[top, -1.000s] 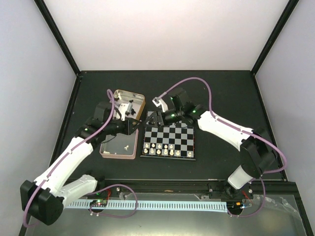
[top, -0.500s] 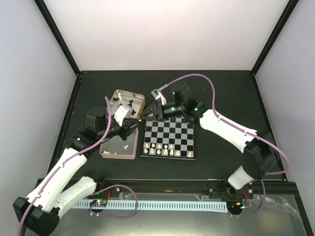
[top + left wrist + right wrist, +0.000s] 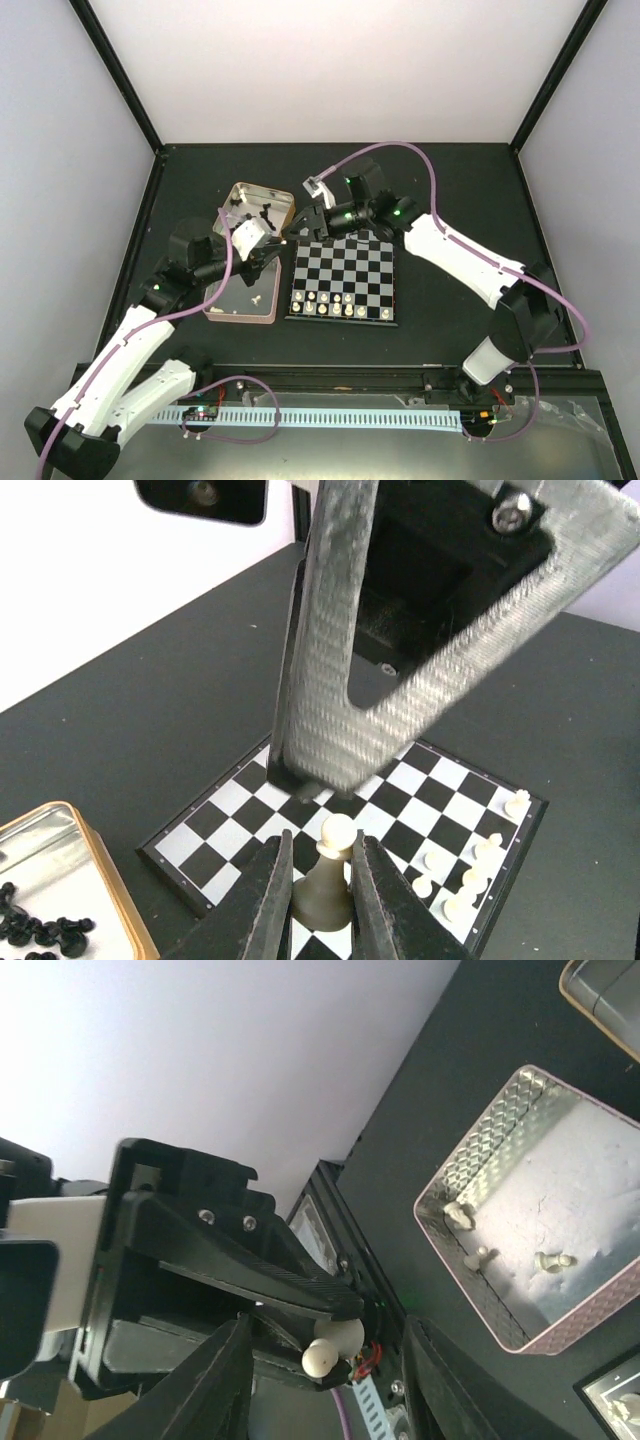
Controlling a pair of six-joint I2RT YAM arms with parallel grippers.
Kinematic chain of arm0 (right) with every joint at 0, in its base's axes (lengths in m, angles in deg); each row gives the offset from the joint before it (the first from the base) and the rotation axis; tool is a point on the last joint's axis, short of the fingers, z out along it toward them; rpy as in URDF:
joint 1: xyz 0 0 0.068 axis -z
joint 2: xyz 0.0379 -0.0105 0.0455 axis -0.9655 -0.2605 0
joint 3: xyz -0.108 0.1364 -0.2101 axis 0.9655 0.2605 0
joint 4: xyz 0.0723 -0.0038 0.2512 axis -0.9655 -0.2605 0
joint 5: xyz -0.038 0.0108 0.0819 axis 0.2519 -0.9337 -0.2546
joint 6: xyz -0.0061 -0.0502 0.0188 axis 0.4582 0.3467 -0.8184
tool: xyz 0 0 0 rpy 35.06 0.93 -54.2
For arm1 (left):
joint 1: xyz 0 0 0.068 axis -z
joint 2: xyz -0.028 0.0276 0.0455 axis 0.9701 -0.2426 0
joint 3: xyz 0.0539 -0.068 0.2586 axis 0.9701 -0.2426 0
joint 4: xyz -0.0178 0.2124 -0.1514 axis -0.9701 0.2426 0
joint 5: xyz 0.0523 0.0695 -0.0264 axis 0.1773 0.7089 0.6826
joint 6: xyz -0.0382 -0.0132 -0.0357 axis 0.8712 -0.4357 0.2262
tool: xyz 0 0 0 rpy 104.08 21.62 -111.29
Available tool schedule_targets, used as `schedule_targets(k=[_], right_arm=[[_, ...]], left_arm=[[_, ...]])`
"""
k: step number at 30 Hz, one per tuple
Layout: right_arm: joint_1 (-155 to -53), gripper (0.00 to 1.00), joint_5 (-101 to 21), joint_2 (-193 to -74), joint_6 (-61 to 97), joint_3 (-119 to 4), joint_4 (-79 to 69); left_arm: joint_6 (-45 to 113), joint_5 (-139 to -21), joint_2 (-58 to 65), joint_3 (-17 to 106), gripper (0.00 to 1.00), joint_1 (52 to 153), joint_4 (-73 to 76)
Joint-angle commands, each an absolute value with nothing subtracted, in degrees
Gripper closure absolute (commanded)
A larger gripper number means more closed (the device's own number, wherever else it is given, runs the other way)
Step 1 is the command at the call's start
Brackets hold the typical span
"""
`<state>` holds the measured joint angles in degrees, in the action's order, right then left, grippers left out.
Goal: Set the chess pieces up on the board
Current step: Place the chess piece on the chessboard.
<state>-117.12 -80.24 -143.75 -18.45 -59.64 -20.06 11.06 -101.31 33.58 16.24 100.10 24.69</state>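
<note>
My left gripper is shut on a cream-white pawn and holds it in the air above the board's far left corner. The right gripper faces it from the right. In the right wrist view its open fingers stand on either side of the pawn without touching it. In the left wrist view, the right gripper's grey fingers loom just beyond the pawn. Several white chess pieces stand on the board's near rows.
A gold tin with black pieces sits beyond the board's left corner. A pink tin left of the board holds a few white pieces. The right arm's purple cable arcs over the board's far side.
The right gripper has swung left to meet the left gripper, and its jaws are still open around the pawn. The left gripper has lifted the pawn slightly up and away.
</note>
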Motion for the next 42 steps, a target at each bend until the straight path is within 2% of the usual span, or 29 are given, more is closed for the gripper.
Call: schedule_targets(k=[1,9,19,22,24,26,31,36,39,42], right_arm=[[-118.59,0.59,-80.60,-145.84,-12.38,-63.92,-27.63],[-118.96,0.77,-81.51,-147.86,-12.25,-65.49,-29.46],[-119.46,0.89,-84.68,-149.23,-13.35,-65.83,-30.05],[-119.46,0.97,-83.95,-149.58,-13.38,-65.99,-30.72],[-119.45,0.99,-82.70,-149.61,-13.65,-66.01,-30.59],[-119.44,0.99,-79.69,-149.25,-13.90,-66.02,-30.30],[-118.54,0.99,-67.21,-147.43,-12.19,-65.78,-33.64],[-117.60,0.99,-51.34,-145.82,-6.22,-63.56,-42.09],[-117.67,0.99,-43.00,-145.62,-3.49,-60.58,-46.01],[-117.78,0.99,-38.26,-145.80,-2.14,-57.52,-49.22]], left_arm=[[7.12,-101.95,33.93,16.96,0.90,100.48,22.74],[6.05,-101.62,33.70,17.30,0.90,100.48,22.36],[5.83,-101.09,33.47,17.42,0.90,100.48,21.57],[5.87,-101.12,33.46,17.38,0.88,100.48,21.46],[6.04,-100.92,33.44,17.28,0.80,100.48,21.36],[7.13,-99.81,33.57,17.29,0.62,100.48,21.55],[11.16,-96.29,34.29,16.99,0.29,100.48,22.60],[18.67,-91.08,35.92,15.80,0.12,100.48,22.27],[25.97,-81.13,37.47,14.80,0.03,100.41,22.02],[31.80,-74.16,38.35,13.68,0.01,100.26,22.44]])
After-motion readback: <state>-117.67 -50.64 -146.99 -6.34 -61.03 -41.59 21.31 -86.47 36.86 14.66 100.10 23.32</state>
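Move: The white chess piece is gripped in the left fingertips, within about 1 cm of that hand's point. It also stands between the right hand's still open fingers, roughly 1 cm back, 2 cm left and 1 cm below. From the right hand, the chessboard's middle lies some 9 cm ahead, 9 cm right and 27 cm down. The pink box lies about 6 cm ahead, 14 cm left and similarly far down. Easing about 1 cm back, left and down, the right hand closes its fingers on the chess piece while the left holds still. Then the left fingers spread wide and let go, that hand backing off some 4 cm left and forward. The right carries the piece down about 9 cm, rightward and forward over the board, tipping its fingers some 30 degrees downward. ##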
